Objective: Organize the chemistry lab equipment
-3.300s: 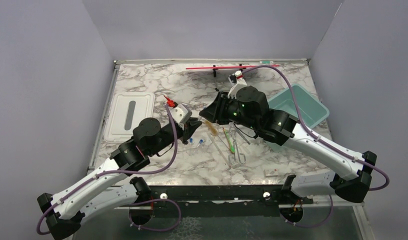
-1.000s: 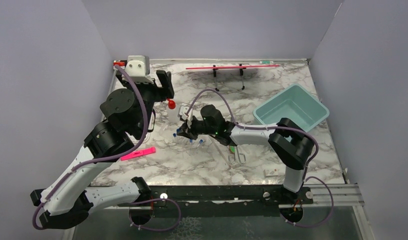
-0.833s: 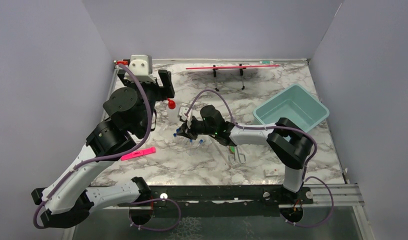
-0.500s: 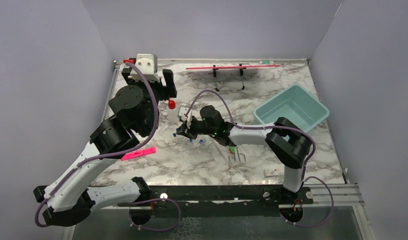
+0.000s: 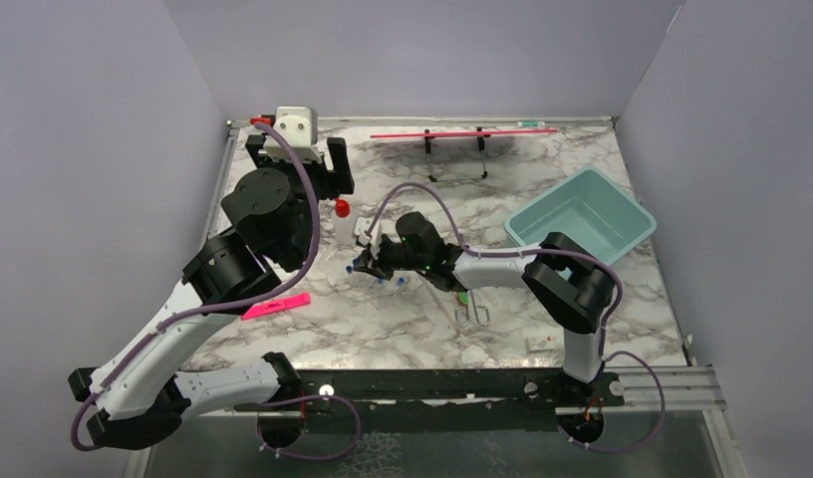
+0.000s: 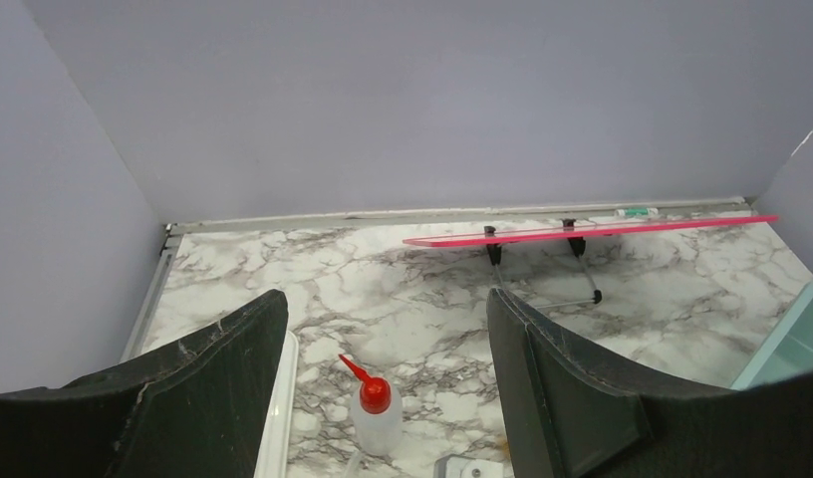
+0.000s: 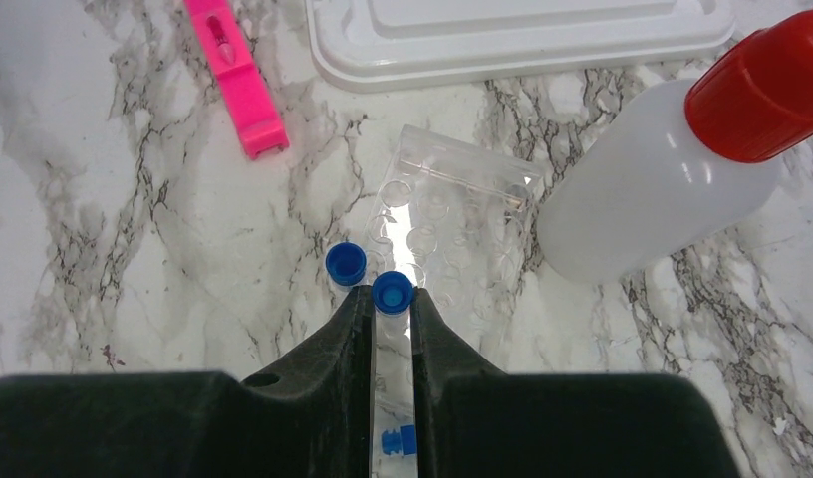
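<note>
My right gripper point(image 7: 391, 299) is shut on a blue-capped clear tube point(image 7: 392, 292), held upright low over a clear welled rack point(image 7: 452, 214); it also shows in the top view point(image 5: 361, 265). A second blue cap point(image 7: 345, 263) stands just left of it, and another tube point(image 7: 396, 439) lies below the fingers. The squeeze bottle with red nozzle point(image 5: 342, 221) stands upright beside the rack point(image 7: 652, 199). My left gripper point(image 6: 383, 299) is open and empty, raised high over the back left point(image 5: 295, 159). The metal forceps point(image 5: 471, 311) and the green-handled tool point(image 5: 464, 296) lie by the right forearm. The brush is hidden.
A white tray point(image 7: 522, 40) lies at left, mostly under my left arm. A flat pink strip point(image 5: 275, 306) lies near the front left. A teal bin point(image 5: 580, 214) sits at right. The long red rod on its black stand point(image 5: 462, 132) spans the back edge.
Since 3.3 s ago the squeeze bottle came to stand on the table, my left gripper rose to the back left, and my right arm reached left to the tubes. Lately the left wrist drifted slightly right.
</note>
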`<state>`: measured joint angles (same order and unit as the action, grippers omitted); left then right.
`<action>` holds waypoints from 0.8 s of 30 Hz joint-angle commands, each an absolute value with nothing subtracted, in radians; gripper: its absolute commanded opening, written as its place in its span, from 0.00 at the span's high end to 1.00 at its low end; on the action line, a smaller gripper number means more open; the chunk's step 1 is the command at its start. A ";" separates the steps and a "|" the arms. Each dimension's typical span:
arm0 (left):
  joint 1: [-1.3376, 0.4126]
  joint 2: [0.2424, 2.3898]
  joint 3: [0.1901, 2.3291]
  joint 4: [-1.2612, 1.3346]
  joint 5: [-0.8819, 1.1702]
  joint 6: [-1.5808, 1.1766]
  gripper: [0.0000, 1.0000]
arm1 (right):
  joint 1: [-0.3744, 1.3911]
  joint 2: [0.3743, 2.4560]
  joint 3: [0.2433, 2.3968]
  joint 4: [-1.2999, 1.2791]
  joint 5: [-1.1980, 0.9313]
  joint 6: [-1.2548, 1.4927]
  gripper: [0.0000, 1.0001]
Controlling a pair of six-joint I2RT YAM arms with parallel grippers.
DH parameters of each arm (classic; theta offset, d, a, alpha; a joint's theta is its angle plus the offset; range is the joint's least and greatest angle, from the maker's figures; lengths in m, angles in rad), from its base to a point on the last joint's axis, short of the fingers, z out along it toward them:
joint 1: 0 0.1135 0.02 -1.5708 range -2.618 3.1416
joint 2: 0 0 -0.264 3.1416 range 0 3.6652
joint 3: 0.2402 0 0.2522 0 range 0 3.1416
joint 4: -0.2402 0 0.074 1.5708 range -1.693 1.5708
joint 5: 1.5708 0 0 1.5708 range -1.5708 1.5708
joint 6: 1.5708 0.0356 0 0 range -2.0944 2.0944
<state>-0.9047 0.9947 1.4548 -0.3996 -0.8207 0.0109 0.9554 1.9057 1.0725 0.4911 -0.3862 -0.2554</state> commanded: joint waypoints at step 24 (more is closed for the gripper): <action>-0.904 0.920 1.415 -0.381 -0.870 0.014 0.24 | 0.959 1.754 1.091 0.310 -0.230 -0.066 0.36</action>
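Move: The blue-capped tube already pinched in the right hand is going into the clear rack, whose middle lies about 2 cm ahead, 3 cm left and 6 cm below. Another capped tube stands 2 cm back and 2 cm left of the hand, its middle 5 cm down; the red-topped bottle is some 8 cm ahead, 4 cm left and 3 cm lower. From the idle left hand the rack lies far below, roughly 40 cm, 1 cm ahead and 1 cm right. The held tube is lowered about 2 cm into the rack by the right hand, most of it at once. The fingers then open wide and let go of the cap, and the hand backs off just over 1 cm to the right, rising slightly, while the wrist turns some 10 degrees. ##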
